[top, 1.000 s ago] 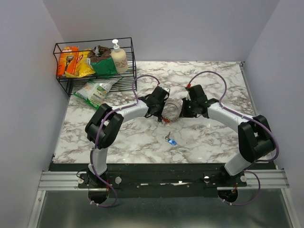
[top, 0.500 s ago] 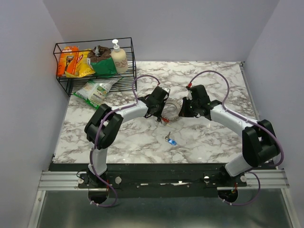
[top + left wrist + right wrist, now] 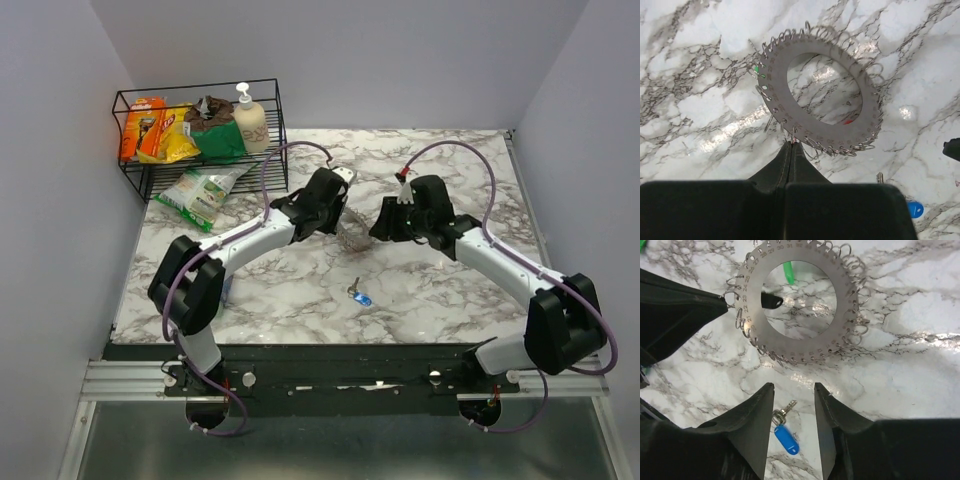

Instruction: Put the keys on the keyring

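Observation:
The keyring (image 3: 352, 232), a flat grey ring with numbered holes and several small wire loops round its rim, is held tilted above the marble table. My left gripper (image 3: 335, 215) is shut on a loop at the ring's rim (image 3: 791, 143). The ring (image 3: 774, 80) is in the upper middle of the left wrist view. My right gripper (image 3: 381, 228) is open and empty (image 3: 794, 385), just right of the ring (image 3: 751, 295). A blue-headed key (image 3: 360, 296) lies on the table, seen between my right fingers (image 3: 786, 437). A green key (image 3: 788, 271) and a black key head (image 3: 771, 301) show through the ring's opening.
A black wire basket (image 3: 130, 170) at the back left holds snack packets and a soap bottle (image 3: 249, 118). A green-and-white bag (image 3: 205, 190) lies in front of it. Walls close in the table on the left, back and right.
My left arm has swung and lifted the ring, tilting it. My right gripper has opened and risen, off the ring. The blue key has not moved.

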You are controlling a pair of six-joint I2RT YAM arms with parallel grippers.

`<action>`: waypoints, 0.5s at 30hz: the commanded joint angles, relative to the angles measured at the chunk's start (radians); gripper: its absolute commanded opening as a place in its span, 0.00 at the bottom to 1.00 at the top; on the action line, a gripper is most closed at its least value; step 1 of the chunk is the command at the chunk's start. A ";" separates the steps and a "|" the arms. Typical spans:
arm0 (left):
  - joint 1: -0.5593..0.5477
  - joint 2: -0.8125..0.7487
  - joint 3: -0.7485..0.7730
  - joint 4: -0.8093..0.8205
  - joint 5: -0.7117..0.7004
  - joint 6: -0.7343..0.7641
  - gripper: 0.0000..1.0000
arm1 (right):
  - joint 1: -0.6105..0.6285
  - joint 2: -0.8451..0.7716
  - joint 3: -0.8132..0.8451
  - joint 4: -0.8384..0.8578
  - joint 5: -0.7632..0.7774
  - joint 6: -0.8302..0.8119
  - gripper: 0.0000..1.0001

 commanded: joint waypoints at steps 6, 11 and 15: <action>-0.007 -0.172 0.042 -0.048 0.008 0.079 0.00 | -0.004 -0.142 -0.040 0.102 -0.049 -0.057 0.75; -0.006 -0.250 0.088 -0.102 0.007 0.121 0.00 | -0.004 -0.196 -0.030 0.138 -0.095 -0.075 0.80; -0.006 -0.289 0.138 -0.148 0.020 0.148 0.00 | -0.004 -0.223 -0.011 0.172 -0.165 -0.091 0.83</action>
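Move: My left fingers are already shut on a small ring at the rim of the keyring, whose disc has its middle about 2 cm ahead, 4 cm right and 4 cm below them. The blue key lies on the table about 11 cm back, 6 cm right and 10 cm down. From my empty right hand that key is some 9 cm back, 5 cm left and 12 cm down; the disc is 5 cm ahead, 6 cm left and 4 cm lower. I keep my left fingers shut on the small ring and go on lifting the keyring, about 10 cm up with gathering speed, the wrist tipping the fingers roughly 10 degrees towards level. My right hand, touching nothing, rises some 8 cm off the table beside it, spreads its half-open fingers almost wide and tilts their tips upward, leaving the keyring. ##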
